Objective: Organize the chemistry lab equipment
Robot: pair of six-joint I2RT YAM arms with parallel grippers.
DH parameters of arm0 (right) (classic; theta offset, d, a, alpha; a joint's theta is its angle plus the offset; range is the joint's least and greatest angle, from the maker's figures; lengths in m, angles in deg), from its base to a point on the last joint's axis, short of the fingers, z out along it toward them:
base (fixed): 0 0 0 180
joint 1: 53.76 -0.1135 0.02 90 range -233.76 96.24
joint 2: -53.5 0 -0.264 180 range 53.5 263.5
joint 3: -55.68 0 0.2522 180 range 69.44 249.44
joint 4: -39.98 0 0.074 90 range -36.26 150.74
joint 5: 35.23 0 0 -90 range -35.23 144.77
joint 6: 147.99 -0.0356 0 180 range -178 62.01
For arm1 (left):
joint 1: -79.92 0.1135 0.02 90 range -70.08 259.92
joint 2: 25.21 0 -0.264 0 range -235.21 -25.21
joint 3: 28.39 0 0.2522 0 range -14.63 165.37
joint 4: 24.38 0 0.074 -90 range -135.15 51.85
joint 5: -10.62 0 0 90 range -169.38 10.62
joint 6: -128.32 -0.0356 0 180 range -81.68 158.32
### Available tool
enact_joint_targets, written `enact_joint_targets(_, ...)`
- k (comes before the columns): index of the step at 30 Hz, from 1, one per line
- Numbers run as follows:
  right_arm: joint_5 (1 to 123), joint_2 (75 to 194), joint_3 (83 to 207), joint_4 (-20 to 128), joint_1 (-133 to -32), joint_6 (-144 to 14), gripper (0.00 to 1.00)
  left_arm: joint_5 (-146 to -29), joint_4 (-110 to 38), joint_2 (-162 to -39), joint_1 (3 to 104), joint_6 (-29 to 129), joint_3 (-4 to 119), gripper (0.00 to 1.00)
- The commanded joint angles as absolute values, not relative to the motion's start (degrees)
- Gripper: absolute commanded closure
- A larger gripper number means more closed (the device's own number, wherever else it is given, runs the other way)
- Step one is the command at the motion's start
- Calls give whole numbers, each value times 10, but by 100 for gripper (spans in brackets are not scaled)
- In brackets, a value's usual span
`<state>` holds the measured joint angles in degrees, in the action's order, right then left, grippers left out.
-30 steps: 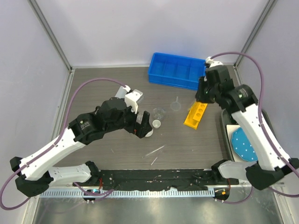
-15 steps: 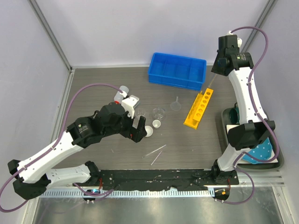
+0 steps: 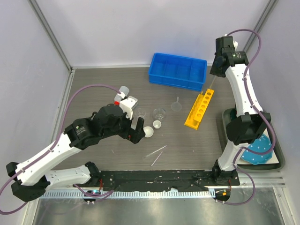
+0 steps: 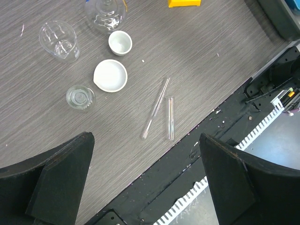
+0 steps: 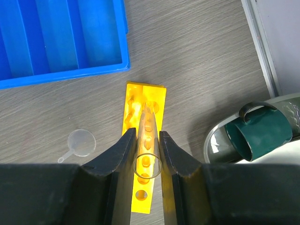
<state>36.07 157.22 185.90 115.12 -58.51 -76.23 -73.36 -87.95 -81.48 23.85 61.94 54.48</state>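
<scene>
My right gripper [image 3: 212, 74] is shut on a thin glass tube [image 5: 148, 123], held upright above the far end of the yellow holed rack [image 3: 199, 108], which also shows in the right wrist view [image 5: 146, 93]. My left gripper [image 3: 136, 129] is open and empty, hovering over the table's near middle. In the left wrist view [image 4: 147, 183] two glass tubes [image 4: 156, 108] lie side by side below it. Beyond them are two white dishes [image 4: 110, 75], two clear beakers [image 4: 58, 41] and a small round glass piece [image 4: 80, 97]. A clear funnel [image 3: 176, 105] lies left of the rack. The squeeze bottle [image 3: 123, 91] lies on its side behind my left wrist.
A blue divided bin [image 3: 178, 70] stands at the back. A grey tray [image 3: 276, 161] at the right holds the teal mug [image 5: 260, 133] and the blue dotted plate [image 3: 260, 150]. The black rail [image 3: 159, 178] runs along the near edge.
My right gripper has moved from the rack towards the back right with the tube in it. My left gripper has drawn back a little from the dishes towards the near left.
</scene>
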Motion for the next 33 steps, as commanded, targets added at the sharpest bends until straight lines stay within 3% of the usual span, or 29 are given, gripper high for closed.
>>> enact_joint_targets(1,362,1573,1859,1145,-585,-752,95,-726,-874,-805,241,612,545,0)
enact_joint_targets(33,356,1599,1740,1095,-574,-758,95,-717,-875,-795,241,599,536,0)
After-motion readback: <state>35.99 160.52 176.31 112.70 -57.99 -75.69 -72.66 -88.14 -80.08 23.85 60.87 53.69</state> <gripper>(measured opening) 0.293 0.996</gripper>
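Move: The far hole of the yellow test tube rack lies almost straight below the right hand, some 20 cm down and about 1 cm back. The blue tray's middle is about 11 cm ahead and 16 cm left, the funnel about 6 cm back and 18 cm left, and the green mug roughly 11 cm back and 13 cm right, all low on the table. From the left hand that hole is some 27 cm ahead, 36 cm right and 20 cm below. Lower the right gripper about 8 cm, almost straight down, to bring the lower end of the held test tube into the far hole of the yellow rack. Start slowly, then sink faster, tipping the fingers some 10 degrees further down as you go. Keep the pinch on the tube's upper part throughout. ##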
